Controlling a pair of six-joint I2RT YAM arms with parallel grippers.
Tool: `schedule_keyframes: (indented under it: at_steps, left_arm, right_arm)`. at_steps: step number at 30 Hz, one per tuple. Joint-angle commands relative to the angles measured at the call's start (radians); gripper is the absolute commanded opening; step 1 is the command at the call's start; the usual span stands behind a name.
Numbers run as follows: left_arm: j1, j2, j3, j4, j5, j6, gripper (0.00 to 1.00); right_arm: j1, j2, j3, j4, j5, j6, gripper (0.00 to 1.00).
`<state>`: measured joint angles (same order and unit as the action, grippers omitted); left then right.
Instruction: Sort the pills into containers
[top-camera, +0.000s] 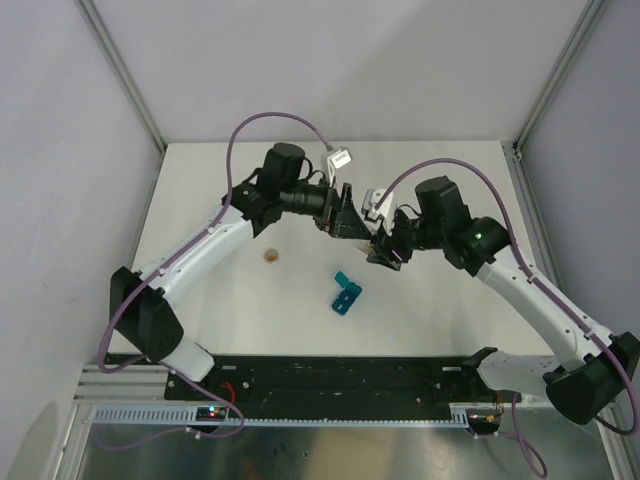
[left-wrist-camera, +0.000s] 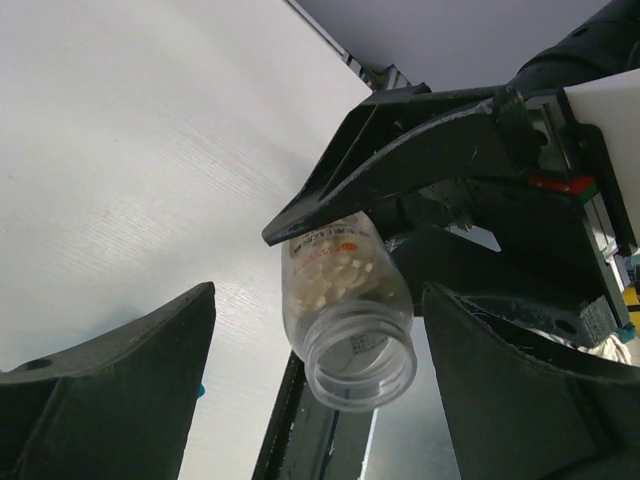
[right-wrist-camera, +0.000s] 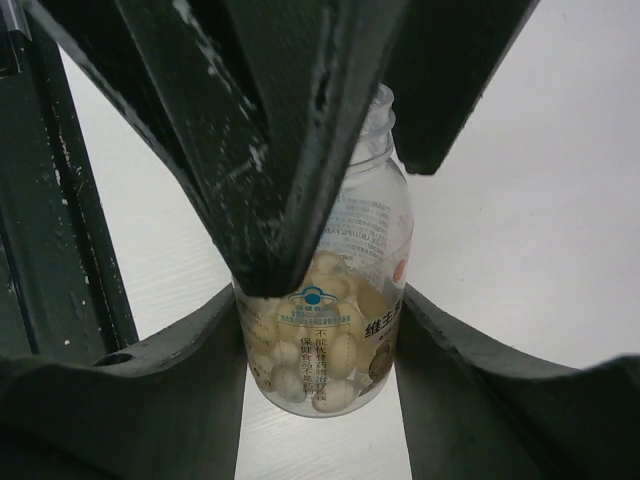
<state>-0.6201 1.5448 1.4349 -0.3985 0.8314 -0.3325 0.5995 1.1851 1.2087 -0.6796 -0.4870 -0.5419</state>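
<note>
A clear pill bottle (right-wrist-camera: 330, 330), uncapped and holding several pale pills (right-wrist-camera: 325, 360), is clamped at its lower body between my right gripper's (right-wrist-camera: 320, 310) fingers. In the left wrist view the bottle (left-wrist-camera: 350, 310) is tilted, with its open mouth toward the camera. My left gripper (left-wrist-camera: 318, 335) is wide open, its fingers either side of the bottle's mouth and not touching it. The two grippers meet above mid-table: left gripper (top-camera: 345, 215), right gripper (top-camera: 385, 250). The teal containers (top-camera: 345, 292) lie on the table just in front of them, with one lid seemingly raised.
A small round orange-tan object (top-camera: 272, 256) sits on the white table (top-camera: 440, 310) left of the containers. A black rail (top-camera: 340, 375) runs along the near edge. Grey walls enclose the table on three sides.
</note>
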Motion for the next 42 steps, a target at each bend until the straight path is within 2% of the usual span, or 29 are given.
schedule_keyframes:
  at_steps: [1, 14, 16, 18, 20, 21, 25, 32, 34, 42]
  left_arm:
    - [-0.022, 0.020, 0.047, 0.051, 0.017, -0.066, 0.84]
    - [-0.049, 0.026, 0.009, 0.054, 0.064, -0.046, 0.44]
    - [-0.050, 0.021, -0.001, 0.055, 0.070, -0.040, 0.35]
    - [-0.049, 0.017, -0.008, 0.054, 0.081, -0.037, 0.22]
    - [-0.048, 0.017, -0.012, 0.054, 0.093, -0.036, 0.07]
    - [-0.049, 0.016, -0.013, 0.054, 0.098, -0.036, 0.03]
    - [-0.049, 0.012, -0.009, 0.065, 0.133, -0.045, 0.00]
    - [-0.049, -0.018, -0.017, 0.119, 0.183, -0.083, 0.00]
    - [-0.048, -0.028, -0.029, 0.142, 0.194, -0.099, 0.00]
    - [-0.049, -0.054, -0.077, 0.241, 0.214, -0.168, 0.00]
  right_arm:
    - [0.007, -0.033, 0.044, 0.015, -0.023, 0.021, 0.00]
    - [-0.003, -0.070, 0.040, 0.022, 0.010, 0.032, 0.00]
    - [-0.007, -0.076, 0.040, 0.027, 0.013, 0.036, 0.00]
    - [-0.010, -0.079, 0.040, 0.032, 0.014, 0.044, 0.00]
    - [-0.016, -0.083, 0.040, 0.040, 0.012, 0.057, 0.04]
    - [-0.018, -0.084, 0.040, 0.044, 0.011, 0.065, 0.07]
    - [-0.029, -0.095, 0.040, 0.058, 0.005, 0.085, 0.21]
    - [-0.054, -0.109, 0.040, 0.083, -0.016, 0.105, 0.37]
    - [-0.061, -0.111, 0.040, 0.088, -0.022, 0.111, 0.44]
    - [-0.080, -0.119, 0.031, 0.112, -0.052, 0.124, 0.53]
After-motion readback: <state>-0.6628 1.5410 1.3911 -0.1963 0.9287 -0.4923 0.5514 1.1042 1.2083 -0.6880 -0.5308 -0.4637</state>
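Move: The open pill bottle, its base end already gripped by my right hand, is about 2 cm right, 1 cm back and 2 cm below my left hand, which has its jaws open. From my right hand, the bottle's middle is about 1 cm left and 2 cm up. From my left hand, the teal pill box lies roughly 10 cm back, 4 cm left and 26 cm below, and the cap some 20 cm left, level fore-and-aft, on the table. I ease my left hand about 2 cm right and as far back around the mouth end of the bottle, closing its fingers from nearly wide open to about half until they pinch the bottle's upper body. My right hand keeps its grip on the base end, and with both holding I raise the hands together about 2 cm, drifting slightly right. ##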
